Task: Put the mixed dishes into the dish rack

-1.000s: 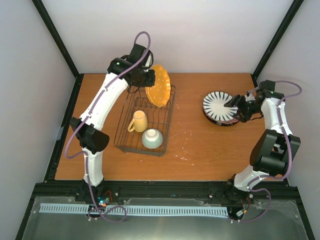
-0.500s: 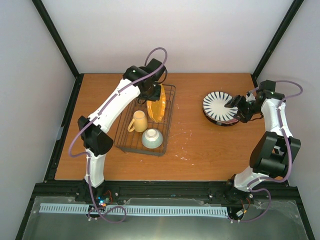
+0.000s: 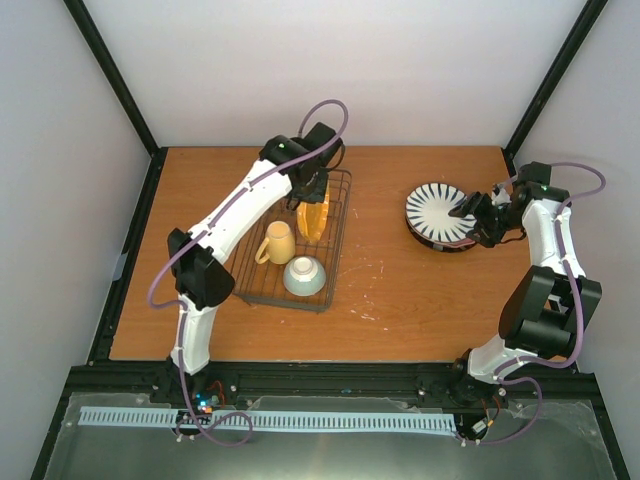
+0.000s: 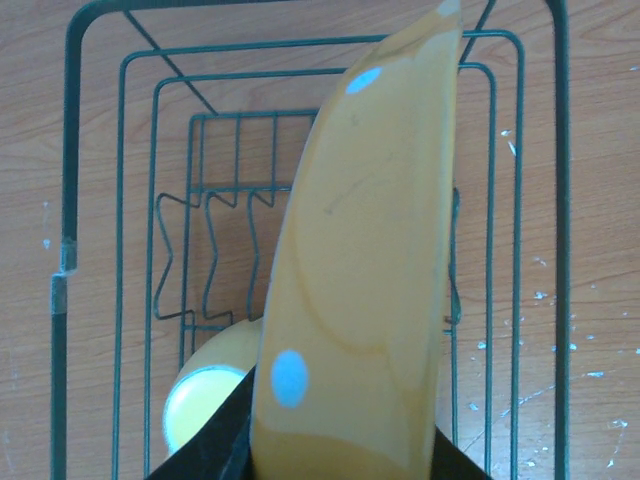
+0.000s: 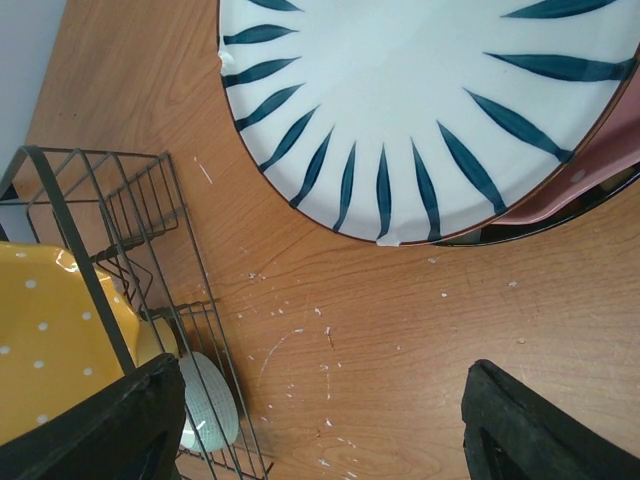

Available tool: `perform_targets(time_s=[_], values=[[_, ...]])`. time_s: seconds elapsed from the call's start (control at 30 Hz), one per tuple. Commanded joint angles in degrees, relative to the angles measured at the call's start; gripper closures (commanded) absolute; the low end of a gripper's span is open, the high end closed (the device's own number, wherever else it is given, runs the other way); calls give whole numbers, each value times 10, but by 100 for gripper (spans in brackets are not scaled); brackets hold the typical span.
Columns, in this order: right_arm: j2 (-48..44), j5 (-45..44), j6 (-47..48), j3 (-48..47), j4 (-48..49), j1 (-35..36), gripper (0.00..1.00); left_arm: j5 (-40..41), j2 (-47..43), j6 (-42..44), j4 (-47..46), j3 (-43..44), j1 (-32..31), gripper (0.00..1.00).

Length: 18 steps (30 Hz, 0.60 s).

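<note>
My left gripper (image 3: 309, 187) is shut on the orange white-dotted plate (image 3: 314, 213), which stands on edge inside the far end of the dish rack (image 3: 341, 240). In the left wrist view the plate (image 4: 370, 280) fills the middle, pinched at the bottom by my gripper (image 4: 340, 465), with the rack's wires (image 4: 65, 200) below it. A yellow mug (image 3: 277, 243) and a mint bowl (image 3: 304, 277) sit in the rack's near half. At the right, my right gripper (image 3: 469, 216) stands open beside the striped plate (image 3: 436, 212), which tops a stack; a pink plate (image 5: 590, 170) shows beneath it.
Black frame posts (image 3: 112, 90) rise at the back corners, and white walls close in on three sides. A dark rail (image 3: 330, 375) runs along the table's near edge. White flecks (image 5: 330, 340) dot the wood between the rack (image 5: 100, 250) and the plate stack.
My left arm has moved down, turning the orange plate on edge and lowering it into the rack's far end. The right arm has stayed put.
</note>
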<state>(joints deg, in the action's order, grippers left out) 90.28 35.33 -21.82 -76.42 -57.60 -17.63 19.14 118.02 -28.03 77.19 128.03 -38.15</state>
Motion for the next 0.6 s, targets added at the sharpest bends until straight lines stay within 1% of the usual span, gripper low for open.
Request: perform_targets(time_s=[0.0, 0.1, 0.23, 0.33, 0.47, 0.57], values=[[-13, -1, 10, 4, -1, 2, 26, 31, 24, 15, -18, 45, -7, 99], [-12, 0, 11, 6, 0, 2, 26, 35, 32, 22, -18, 49, -8, 99], [-9, 2, 13, 7, 1, 2, 26, 43, 44, 27, -19, 27, -12, 99], [-7, 4, 14, 6, 1, 2, 26, 53, 59, 30, -19, 7, -22, 99], [-6, 5, 15, 7, 1, 2, 26, 57, 76, 24, -19, 8, -36, 99], [-6, 7, 14, 8, 1, 2, 26, 59, 86, 20, -18, 8, -41, 90]])
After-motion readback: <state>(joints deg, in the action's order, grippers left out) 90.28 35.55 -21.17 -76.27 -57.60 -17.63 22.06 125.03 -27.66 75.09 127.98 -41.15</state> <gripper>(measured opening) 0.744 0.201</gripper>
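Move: My left hand still pinches the upright yellow plate over the rack. The slot at the right end of the wire dividers lies about 7 cm ahead, 3 cm to the right and 17 cm below. The mug stands some 8 cm to the left and about level ahead. The upturned bowl is roughly 8 cm back and 2 cm left, 18 cm down. From my idle right hand the slot is around 34 cm left, 7 cm ahead and 12 cm below. I lower the yellow plate with my left hand about 5 cm into the rack towards the right-hand slot, shifting 2–3 cm to the right, away from the mug. The sideways shift begins first and the sinking follows, easing off at the end. My fingers keep their pinch on the plate, and the wrist rolls only about 5 degrees. ##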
